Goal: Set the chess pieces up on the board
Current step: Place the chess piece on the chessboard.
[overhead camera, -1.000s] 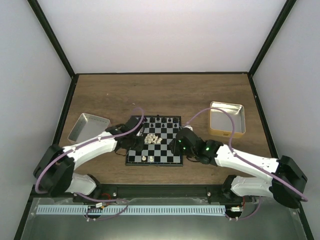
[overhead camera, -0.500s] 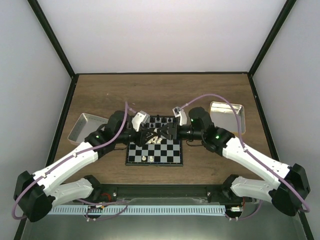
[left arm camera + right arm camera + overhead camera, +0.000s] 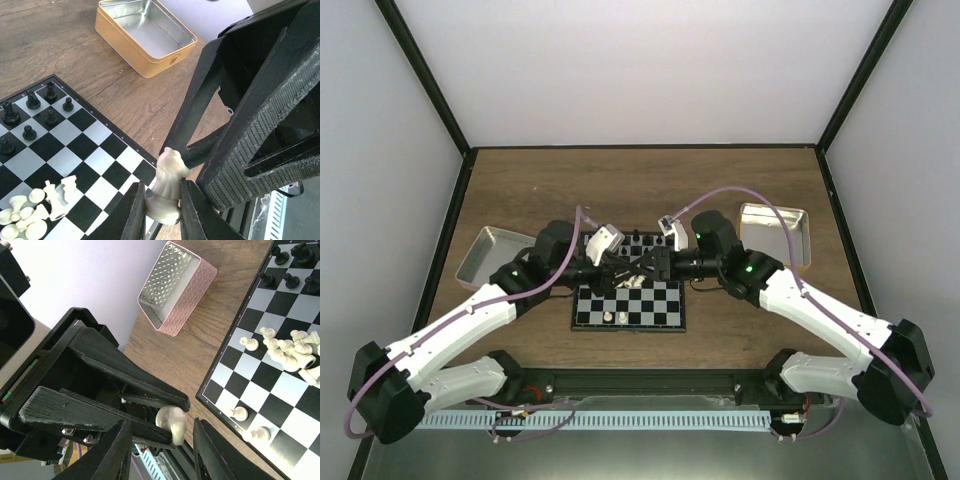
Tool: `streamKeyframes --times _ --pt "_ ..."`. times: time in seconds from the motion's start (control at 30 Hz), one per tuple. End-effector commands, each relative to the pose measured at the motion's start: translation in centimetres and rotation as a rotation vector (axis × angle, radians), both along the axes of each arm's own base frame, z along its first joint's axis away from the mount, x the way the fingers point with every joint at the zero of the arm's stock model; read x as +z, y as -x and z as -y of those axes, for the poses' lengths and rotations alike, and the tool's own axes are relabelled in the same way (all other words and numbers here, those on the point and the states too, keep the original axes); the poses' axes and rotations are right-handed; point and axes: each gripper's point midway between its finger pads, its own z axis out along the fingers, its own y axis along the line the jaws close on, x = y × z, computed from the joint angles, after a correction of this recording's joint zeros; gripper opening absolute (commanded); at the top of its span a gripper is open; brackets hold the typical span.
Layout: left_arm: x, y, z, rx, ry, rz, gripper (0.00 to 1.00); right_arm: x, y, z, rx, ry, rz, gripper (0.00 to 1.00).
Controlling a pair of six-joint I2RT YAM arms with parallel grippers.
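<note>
The board [image 3: 660, 312] lies mid-table with black chess pieces [image 3: 642, 240] on its far rows and a heap of cream ones [image 3: 290, 351] near the middle. Two more cream pieces [image 3: 240, 413] stand on the near row. My left gripper [image 3: 161, 205] is shut on a cream knight [image 3: 168, 186], held above the board's middle. My right gripper [image 3: 167, 450] faces it, open, one finger on each side of the knight [image 3: 171, 424] with a gap on both sides. Both grippers meet over the board's middle, left gripper [image 3: 623, 268] against right gripper [image 3: 647, 266].
A silver tin tray [image 3: 495, 255] sits left of the board. A gold-rimmed square tin [image 3: 775, 235] sits to the right, also seen as the tin [image 3: 145, 37] in the left wrist view. Both forearms cross the table's sides.
Both arms rose from the board's sides and met above it. In the last half second the right gripper moved left around the knight and its jaws narrowed.
</note>
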Motion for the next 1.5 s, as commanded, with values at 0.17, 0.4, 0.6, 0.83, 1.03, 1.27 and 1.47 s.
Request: streamKeyframes --times 0.17,0.4,0.6,0.83,1.03,1.27,1.47 --pt "1.7 0.5 0.7 -0.062 0.053 0.056 0.08 0.3 -0.3 -0.2 0.003 0.0 0.009 0.34" --pt "1.4 0.8 0.7 -0.078 0.043 0.059 0.09 0.3 -0.7 -0.5 0.002 -0.012 0.017 0.1" --pt "1.9 1.0 0.4 -0.075 0.044 0.074 0.1 -0.3 -1.6 -0.2 -0.04 0.023 0.044 0.04" --pt "1.3 -0.2 -1.0 0.041 -0.017 0.058 0.53 -1.2 -3.1 0.4 -0.109 0.075 0.095 0.01" --pt "3.4 -2.2 -5.5 0.315 -0.041 0.154 0.7 -2.6 -4.0 0.4 -0.156 0.176 0.183 0.01" --pt "10.7 -3.2 -15.2 0.838 0.126 0.289 0.74 -5.2 -1.5 -4.0 -0.081 0.344 0.291 0.01" --pt "15.1 -1.6 -19.3 0.973 0.248 0.344 0.75 -7.7 1.7 -7.9 -0.013 0.47 0.371 0.01"
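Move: Between the right hand's parted fingertips sits the white chess piece, its middle barely 1 cm to their left; from the left hand, which pinches its base, it lies about 1 cm to the right. From the right hand, the free square beside the placed pieces is some 8 cm back, 9 cm left and 20 cm below. At about that depth, the nearest placed piece is 7 cm left and 8 cm back, the white pile 3 cm left and 1 cm ahead. Closing on the piece's head, the right fingers take it in mid-air while the left hand stays put; the left fingers then open wide and leave it, going about 16 cm left and 13 cm up, swinging some 45 degrees counter-clockwise. Keeping its pinch, the right hand eases forward about 3 cm, then sinks left and back towards the board's near-left corner, ending 8 cm lower, fingertips tipping down. ##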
